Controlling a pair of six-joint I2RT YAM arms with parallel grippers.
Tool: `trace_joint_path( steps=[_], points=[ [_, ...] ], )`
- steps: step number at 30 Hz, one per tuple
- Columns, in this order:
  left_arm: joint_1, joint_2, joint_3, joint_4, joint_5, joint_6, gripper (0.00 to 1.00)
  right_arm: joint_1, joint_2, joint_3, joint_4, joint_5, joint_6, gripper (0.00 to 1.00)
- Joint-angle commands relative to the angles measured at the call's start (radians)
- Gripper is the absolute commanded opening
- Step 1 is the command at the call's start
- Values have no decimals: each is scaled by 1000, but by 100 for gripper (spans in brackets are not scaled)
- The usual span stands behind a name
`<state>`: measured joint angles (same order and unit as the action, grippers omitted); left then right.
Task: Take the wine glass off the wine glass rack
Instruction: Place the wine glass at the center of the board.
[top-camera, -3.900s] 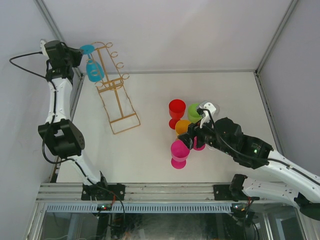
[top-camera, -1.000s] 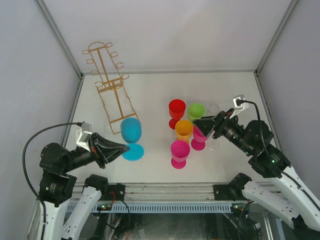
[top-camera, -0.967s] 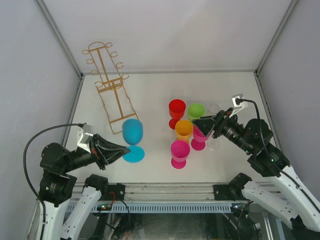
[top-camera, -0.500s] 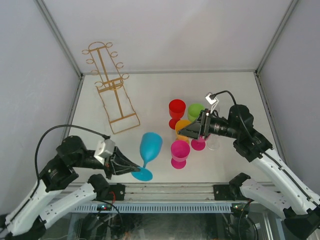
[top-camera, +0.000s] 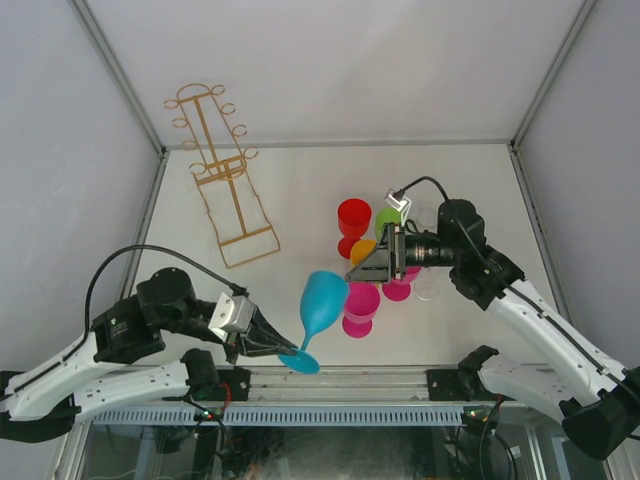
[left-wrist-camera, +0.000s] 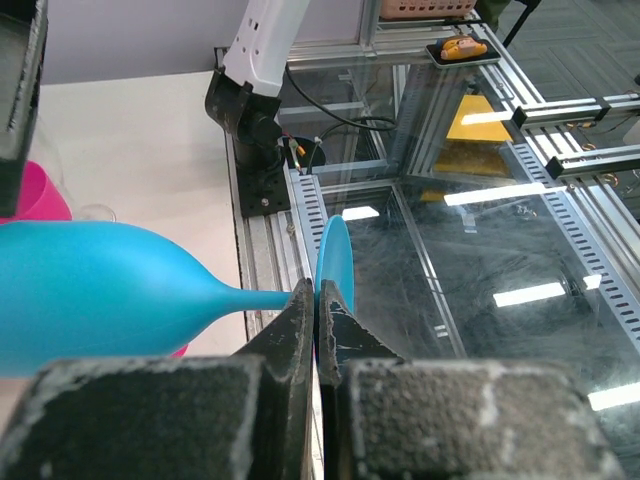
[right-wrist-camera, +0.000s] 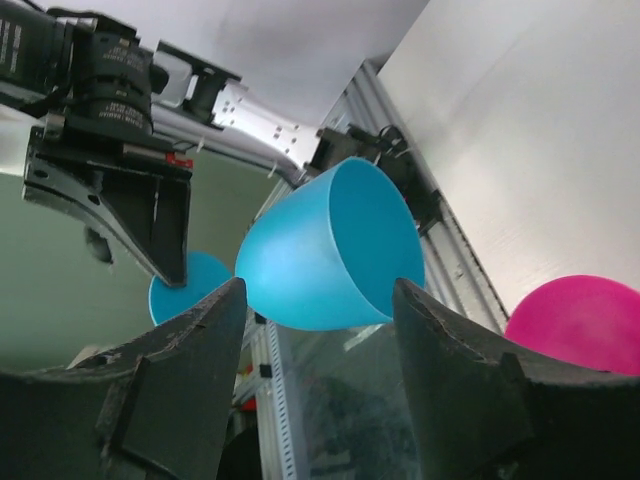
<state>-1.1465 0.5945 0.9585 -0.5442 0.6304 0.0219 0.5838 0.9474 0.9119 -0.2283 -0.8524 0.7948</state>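
Note:
The wine glass (top-camera: 322, 300) is blue plastic and hangs tilted over the table's near edge, with its bowl pointing to the back and slightly right. My left gripper (top-camera: 284, 349) is shut on the thin foot (left-wrist-camera: 335, 262) of the wine glass (left-wrist-camera: 90, 300), and its jaws pinch the disc edge-on (left-wrist-camera: 317, 296). My right gripper (top-camera: 358, 268) is open, and the bowl (right-wrist-camera: 330, 250) lies just beyond its spread fingers (right-wrist-camera: 318, 292) without touching them. The gold wire wine glass rack (top-camera: 215, 170) stands at the far left with no glass on it.
Red (top-camera: 353, 215), green (top-camera: 386, 218), orange (top-camera: 361, 250) and magenta (top-camera: 360, 300) glasses stand clustered mid-table beneath the right arm. A second magenta glass (top-camera: 400, 288) and a clear one (top-camera: 429, 287) are beside them. The metal frame rail (top-camera: 330, 385) runs along the near edge.
My left arm carried the blue glass rightward and toward the near edge, tipping it over. My right gripper swung left to the bowl, its fingers spreading slightly.

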Motion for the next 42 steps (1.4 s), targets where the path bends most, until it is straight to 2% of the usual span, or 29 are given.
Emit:
trace_joint_path(
  steps=[1,7,10,12,15,16,17,20,22,25,27,34,38,42],
  points=[
    [-15,-5,71,82,0,27,0,38,20,42,106,-126,49,61],
    [-29,4,71,110,13,19,0,100,70,44,248,-196,135,61],
    [-29,0,67,100,-14,24,0,105,65,44,286,-215,159,52],
    [-29,-2,64,66,-52,38,0,106,56,44,314,-236,177,37],
    [-29,-10,52,-4,-150,56,0,108,44,44,336,-251,193,5],
    [-30,-15,45,-26,-186,56,0,108,41,44,337,-249,196,0],
    [-30,-19,39,-45,-221,56,3,110,38,44,340,-247,197,0],
    [-29,-48,20,-102,-327,40,27,125,26,45,342,-218,171,0],
    [-30,-84,10,-127,-412,19,40,143,17,65,272,-149,106,0],
    [-29,-146,-4,-146,-491,-25,72,213,33,160,31,62,-74,0],
    [-30,-184,-3,-164,-525,-51,98,275,68,227,-121,215,-182,0],
    [-30,-225,20,-226,-596,-112,100,452,207,384,-318,646,-381,0],
    [-29,-162,97,-305,-828,-230,100,559,312,449,-375,829,-490,0],
    [-30,-125,175,-370,-1013,-309,100,610,421,460,-388,969,-525,0]
  ],
)
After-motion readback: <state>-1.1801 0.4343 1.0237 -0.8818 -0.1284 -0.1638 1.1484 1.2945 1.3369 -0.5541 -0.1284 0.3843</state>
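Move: The blue wine glass's bowl is about 4 cm back, 4 cm to the left and 1 cm above the open right hand. The left hand holds the glass near its foot, the bowl some 10 cm ahead and 5 cm right, about level. Standing on the board, roughly 12 cm lower, are the front pink glass (3 cm back and 1 cm right of the right hand; 11 cm ahead and 11 cm right of the left) and the yellow one, 7 cm ahead and 3 cm right of the right hand. Back, left and slightly up, the right hand closes on the blue bowl's rim while the left still holds the foot, then the left fingers open wide and draw off forward-left about 12 cm, turning counter-clockwise some 45 degrees. The right lifts a little, then carries the glass about 7 cm left and quickly down about 8 cm, tipping its fingers down to bring the foot underneath. ##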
